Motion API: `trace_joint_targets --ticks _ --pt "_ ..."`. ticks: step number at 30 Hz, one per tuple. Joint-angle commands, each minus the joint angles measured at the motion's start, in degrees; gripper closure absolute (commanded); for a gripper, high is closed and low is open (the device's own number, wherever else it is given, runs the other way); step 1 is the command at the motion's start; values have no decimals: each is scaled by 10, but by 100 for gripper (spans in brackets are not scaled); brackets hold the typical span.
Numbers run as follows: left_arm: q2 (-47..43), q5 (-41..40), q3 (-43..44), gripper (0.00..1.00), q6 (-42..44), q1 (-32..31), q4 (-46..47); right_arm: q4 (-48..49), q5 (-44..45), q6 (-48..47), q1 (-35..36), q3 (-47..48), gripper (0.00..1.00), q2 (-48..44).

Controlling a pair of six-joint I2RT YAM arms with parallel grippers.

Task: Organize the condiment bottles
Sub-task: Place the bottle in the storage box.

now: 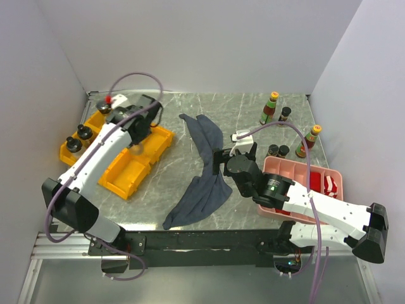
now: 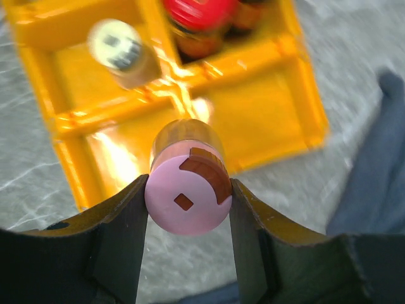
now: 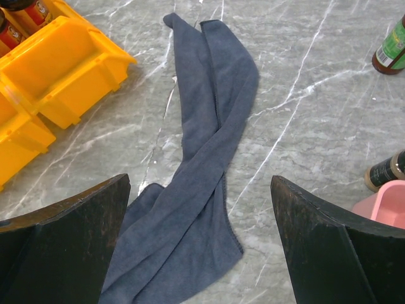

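Note:
My left gripper [image 2: 188, 185] is shut on a pink-capped shaker [image 2: 190, 209] and holds it above the near compartment of a yellow bin [image 2: 278, 120]. A white-capped shaker [image 2: 117, 45] and a red-lidded jar [image 2: 201, 16] stand in the compartments behind. In the top view the left gripper [image 1: 137, 139] hangs over the yellow bins [image 1: 130, 168]. Black-capped bottles [image 1: 77, 138] sit in the far-left bins. Orange-capped sauce bottles [image 1: 270, 107] [image 1: 310, 140] and tiny black-capped bottles [image 1: 278, 151] stand at the back right. My right gripper [image 1: 237, 154] is open and empty above the cloth.
A grey-blue cloth [image 1: 202, 177] lies across the table's middle, also in the right wrist view [image 3: 209, 158]. A pink tray [image 1: 297, 174] with red packets [image 1: 329, 185] sits at the right. White walls enclose the table on three sides.

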Motion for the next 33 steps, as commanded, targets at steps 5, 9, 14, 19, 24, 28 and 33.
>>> trace_joint_targets --ticks 5,9,14,19,24,28,33 --pt "-62 -35 -46 99 -88 149 -9 13 7 1 -3 12 0 -6" --pt "-105 -28 -74 99 -99 207 29 12 1 2 -4 13 0 -4" --pt "-116 -49 -104 99 -125 238 49 6 4 3 -3 15 0 -1" --pt "-104 -21 -143 99 -129 261 85 8 2 2 -3 14 0 -4" --pt "-93 -11 -182 99 -144 272 116 10 1 2 -4 13 0 -9" --pt "-88 -14 -200 98 -150 275 150 10 -3 4 -3 12 0 -9" --pt "-80 -22 -229 98 -160 276 187 8 -4 3 -4 12 0 -7"
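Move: The left hand still holds the pink-capped bottle; the free part of the green-capped bottle's compartment lies about 16 cm to its left, level fore and aft, some 17 cm below. The green-capped bottle stands about 5 cm ahead and 12 cm left, the nearer red-lidded jar 11 cm ahead and 8 cm left, a black-capped bottle 3 cm ahead and 23 cm left. From the right hand the compartment lies roughly 43 cm left, 7 cm ahead. The left hand swings the gripped bottle 16 cm left, turning counter-clockwise, then lowers it about 7 cm towards the compartment. ##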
